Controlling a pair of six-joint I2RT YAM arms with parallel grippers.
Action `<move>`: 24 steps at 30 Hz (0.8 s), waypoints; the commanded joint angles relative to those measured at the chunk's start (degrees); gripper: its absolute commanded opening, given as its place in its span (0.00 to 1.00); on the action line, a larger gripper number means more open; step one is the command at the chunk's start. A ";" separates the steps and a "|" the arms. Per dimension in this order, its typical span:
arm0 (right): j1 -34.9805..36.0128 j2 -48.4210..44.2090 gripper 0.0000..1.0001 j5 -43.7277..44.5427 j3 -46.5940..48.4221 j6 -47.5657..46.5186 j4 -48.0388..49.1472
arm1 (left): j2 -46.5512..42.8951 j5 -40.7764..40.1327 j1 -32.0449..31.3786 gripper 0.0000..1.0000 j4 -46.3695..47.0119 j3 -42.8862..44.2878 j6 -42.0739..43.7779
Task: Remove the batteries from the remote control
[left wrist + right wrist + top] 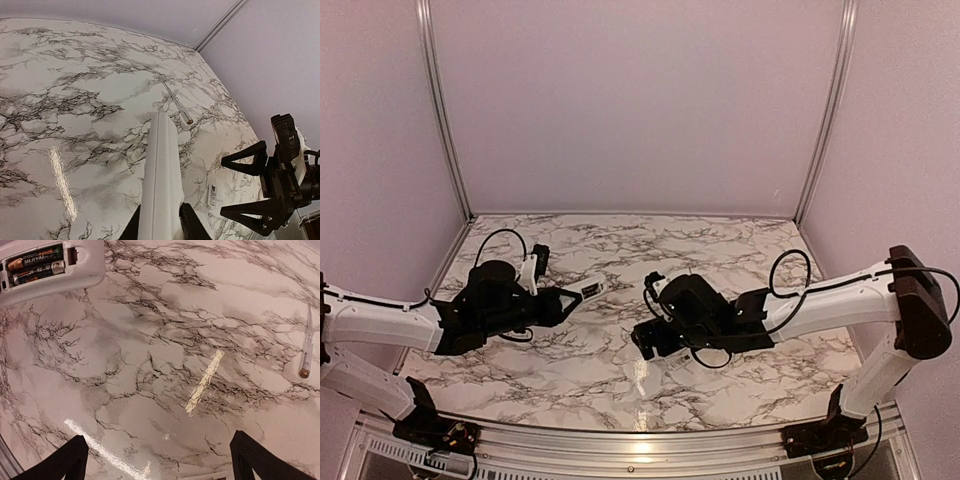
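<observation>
My left gripper is shut on the near end of the remote control, a slim white bar held above the marble, pointing right. In the right wrist view the remote control shows its open compartment at the top left, with two batteries lying side by side inside. My right gripper hovers open over bare marble, right of and below the remote's free end, with nothing between its fingers.
A thin grey rod lies on the marble table beyond the remote. A small white flat piece with dark print lies on the table near my right gripper. Pale walls with metal rails enclose the table.
</observation>
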 commanded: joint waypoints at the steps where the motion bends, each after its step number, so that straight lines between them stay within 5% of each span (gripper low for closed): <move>1: 0.22 -3.30 0.98 7.63 -1.69 1.40 -4.40 | 5.21 6.10 0.00 0.00 3.03 2.83 -1.27; 24: -4.14 -11.38 0.98 14.24 -7.71 4.87 -8.13 | 28.33 22.94 -0.16 0.00 13.53 11.29 -7.41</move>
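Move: The left hand grips one end of the remote; its uncovered batteries lie about 5 cm ahead of that hand, 5 cm to its right and 2 cm lower. From the empty right hand the batteries are roughly 8 cm ahead, 10 cm left and 4 cm higher. On the table some 10 cm below the right hand, the labelled cover lies about 8 cm right and 2 cm ahead, and the screwdriver about 22 cm ahead and 13 cm right. Still gripping the remote, the left hand carries it about 7 cm to the right and as far down, towards the middle of the table, its fingers tipping down and swinging clockwise, about 15 degrees each. The empty right hand shifts some 8 cm right and slightly forward at nearly the same height, closing on the space over the cover, also turning clockwise about 15 degrees, fingers staying wide open and touching nothing. ##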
